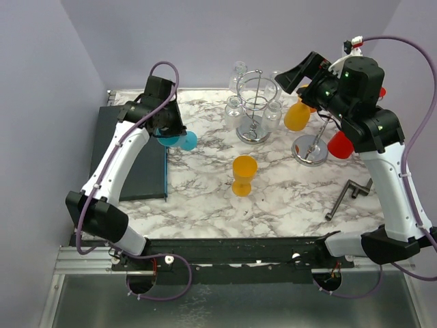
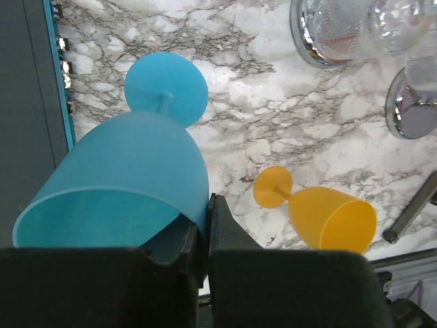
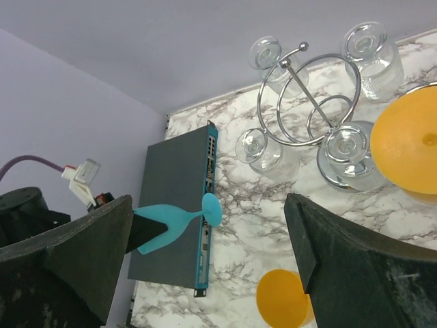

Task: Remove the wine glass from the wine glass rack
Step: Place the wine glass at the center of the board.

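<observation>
My left gripper [image 2: 205, 229] is shut on the rim wall of a blue wine glass [image 2: 130, 171], one finger inside the bowl and one outside. The glass [image 1: 181, 140] hangs tilted above the table's left side, away from the racks. A chrome wine glass rack [image 1: 257, 102] at the back middle carries several clear glasses. A second rack [image 1: 311, 149] to its right holds an orange glass [image 1: 297, 115] and a red glass [image 1: 339, 145]. My right gripper [image 3: 212, 260] is open and empty, raised beside that rack [image 1: 287, 78].
A dark grey flat box [image 1: 133, 154] with a blue edge lies on the left. Another orange glass [image 1: 244, 175] stands on the marble table [image 1: 205, 198] in the middle. A metal crank handle [image 1: 348, 195] lies at the front right.
</observation>
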Robot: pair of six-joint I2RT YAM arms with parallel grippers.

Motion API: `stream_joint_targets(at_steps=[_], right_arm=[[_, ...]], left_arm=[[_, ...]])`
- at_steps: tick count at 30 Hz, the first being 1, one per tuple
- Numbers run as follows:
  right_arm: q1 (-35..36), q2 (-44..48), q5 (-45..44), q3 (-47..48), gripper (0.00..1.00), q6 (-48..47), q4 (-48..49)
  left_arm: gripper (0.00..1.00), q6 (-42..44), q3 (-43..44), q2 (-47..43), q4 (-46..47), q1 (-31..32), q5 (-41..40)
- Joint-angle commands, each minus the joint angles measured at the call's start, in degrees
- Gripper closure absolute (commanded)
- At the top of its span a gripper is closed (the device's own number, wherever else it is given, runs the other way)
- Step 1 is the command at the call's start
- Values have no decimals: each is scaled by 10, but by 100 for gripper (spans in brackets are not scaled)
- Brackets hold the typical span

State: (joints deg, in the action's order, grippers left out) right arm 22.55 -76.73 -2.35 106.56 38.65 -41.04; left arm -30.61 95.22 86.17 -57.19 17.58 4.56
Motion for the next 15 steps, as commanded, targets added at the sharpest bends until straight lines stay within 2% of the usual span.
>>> stream_joint_targets(at_steps=[1, 15], right_arm=[[2, -1, 11, 5, 0, -14, -25], [2, 54, -33, -48, 0, -9, -17]], left_arm=[[100, 24, 0, 31, -10, 7, -57], [100, 34, -10, 104, -17, 24, -94]])
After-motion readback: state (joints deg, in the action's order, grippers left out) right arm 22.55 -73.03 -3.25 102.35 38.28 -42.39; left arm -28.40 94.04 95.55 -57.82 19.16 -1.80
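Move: The left hand holds the blue wine glass over its landing spot, the bare marble just right of the dark box, about 3 cm ahead of the hand and 27 cm below. The dark box's middle lies some 18 cm left and 6 cm ahead. The orange wine glass stands roughly 18 cm right and 6 cm back, and the clear-glass rack 23 cm right and 15 cm ahead. From the empty right hand, that spot is about 31 cm left, 3 cm ahead and 46 cm below. Keeping its pinch on the blue wine glass's bowl at the rim, the left hand sinks steadily about 7 cm towards the marble beside the dark box, without stopping by the end. Its wrist tilts some 15 degrees on the way, bringing the fingers and the glass steeper, foot downward. The open, empty right hand eases back and down a couple of centimetres. ##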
